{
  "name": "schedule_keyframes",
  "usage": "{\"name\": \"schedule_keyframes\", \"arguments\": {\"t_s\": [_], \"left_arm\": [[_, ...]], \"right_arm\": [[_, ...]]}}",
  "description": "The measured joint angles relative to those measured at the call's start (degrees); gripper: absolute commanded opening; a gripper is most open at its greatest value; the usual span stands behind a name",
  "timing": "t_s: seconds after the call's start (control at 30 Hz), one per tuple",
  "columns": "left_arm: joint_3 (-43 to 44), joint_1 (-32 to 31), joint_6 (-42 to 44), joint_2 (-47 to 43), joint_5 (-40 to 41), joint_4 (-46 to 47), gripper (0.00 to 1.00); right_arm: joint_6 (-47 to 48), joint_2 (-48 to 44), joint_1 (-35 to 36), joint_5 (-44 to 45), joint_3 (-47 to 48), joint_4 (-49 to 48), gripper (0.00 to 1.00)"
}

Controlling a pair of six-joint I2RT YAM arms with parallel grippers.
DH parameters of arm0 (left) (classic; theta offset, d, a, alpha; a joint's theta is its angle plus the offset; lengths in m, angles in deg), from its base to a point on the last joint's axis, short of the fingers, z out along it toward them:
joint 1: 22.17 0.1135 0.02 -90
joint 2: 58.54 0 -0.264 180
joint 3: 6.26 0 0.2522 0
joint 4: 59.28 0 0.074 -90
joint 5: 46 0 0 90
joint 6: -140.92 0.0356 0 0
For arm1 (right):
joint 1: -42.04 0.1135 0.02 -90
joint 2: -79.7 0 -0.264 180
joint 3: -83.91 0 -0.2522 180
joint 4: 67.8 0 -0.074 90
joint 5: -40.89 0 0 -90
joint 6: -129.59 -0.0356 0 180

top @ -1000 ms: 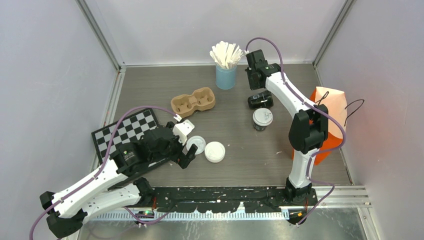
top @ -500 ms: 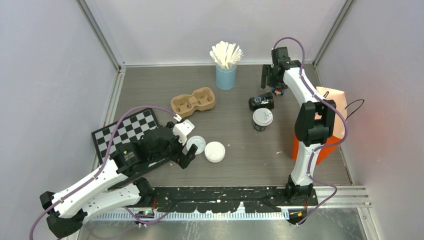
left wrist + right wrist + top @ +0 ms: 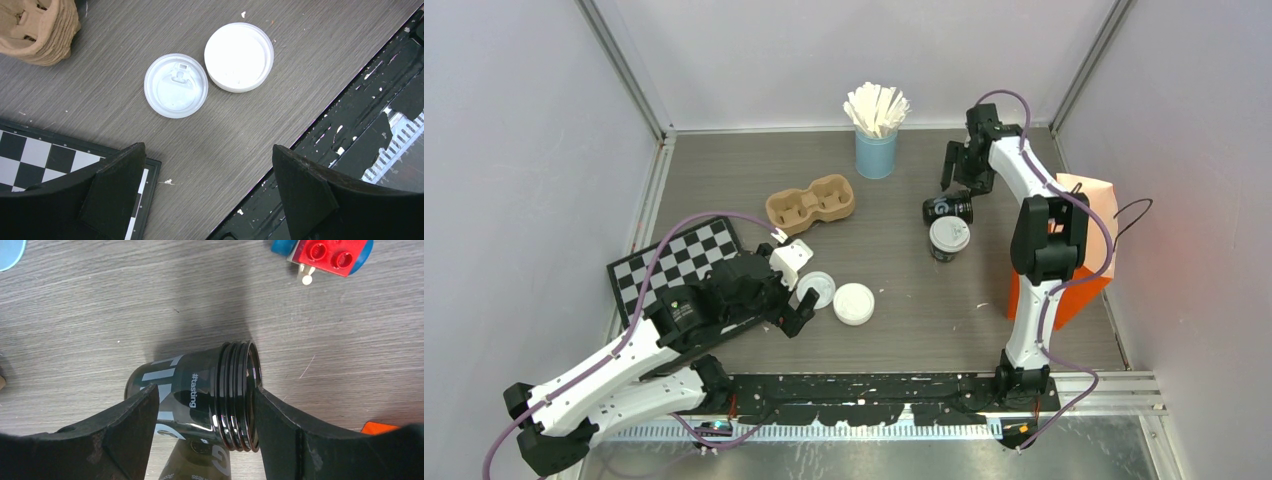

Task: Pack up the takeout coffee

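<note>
A stack of nested takeout coffee cups lies on its side with no lid, black with white print, its ribbed open rim showing in the right wrist view. My right gripper is open and straddles it, one finger at the base and one at the rim. Another cup stands upright with a white lid, just in front of the stack. Two loose white lids lie near my left gripper, which is wide open above bare table.
A brown cardboard two-cup carrier sits mid-table, a light-blue cup of white stirrers behind it. The orange bag stands at the right wall. A checkerboard lies left. A red and blue toy brick is beyond the lying cups.
My right arm swung from beside the stirrer cup to the right and came down over the lying cups, and its jaws opened. The left arm has not moved.
</note>
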Motion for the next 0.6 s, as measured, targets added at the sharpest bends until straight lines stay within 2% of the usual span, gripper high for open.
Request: {"name": "schedule_keyframes", "arguments": {"t_s": [0.13, 0.23, 0.43, 0.6], "left_arm": [[0.0, 0.0, 0.0, 0.0, 0.0, 0.0, 1.0], [0.0, 0.0, 0.02, 0.0, 0.0, 0.0, 1.0], [0.0, 0.0, 0.0, -0.11, 0.02, 0.0, 1.0], [-0.02, 0.0, 0.0, -1.03, 0.09, 0.0, 1.0]], "right_arm": [[-0.72, 0.13, -0.57, -0.87, -0.46, 0.55, 0.67], [-0.98, 0.13, -0.9, -1.97, -0.59, 0.5, 0.56], [-1.55, 0.09, -1.44, -5.18, -3.13, -1.75, 0.45], [-1.75, 0.09, -1.44, -6.8, -4.66, -3.17, 0.27]]}}
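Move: The black cup stack lies on its side just below the right hand, its middle about 2 cm back, 2 cm left and 5 cm down, mouth to the right. The lidded cup stands some 8 cm behind that stack. The toy figure lies about 6 cm ahead and 6 cm right of the hand, the blue straw holder roughly 6 cm ahead and 19 cm left. From the idle left hand the stack is about 30 cm ahead, 36 cm right and 15 cm below. The right hand's fingers close on the stacked rims at the mouth of the lying black cups, one finger at the opening and the other over the outer wall, narrowing to about half their starting gap. Meanwhile the hand sinks some 2 cm, easing about 1 cm back and 1 cm left, and rolls slightly so its left side rises. ##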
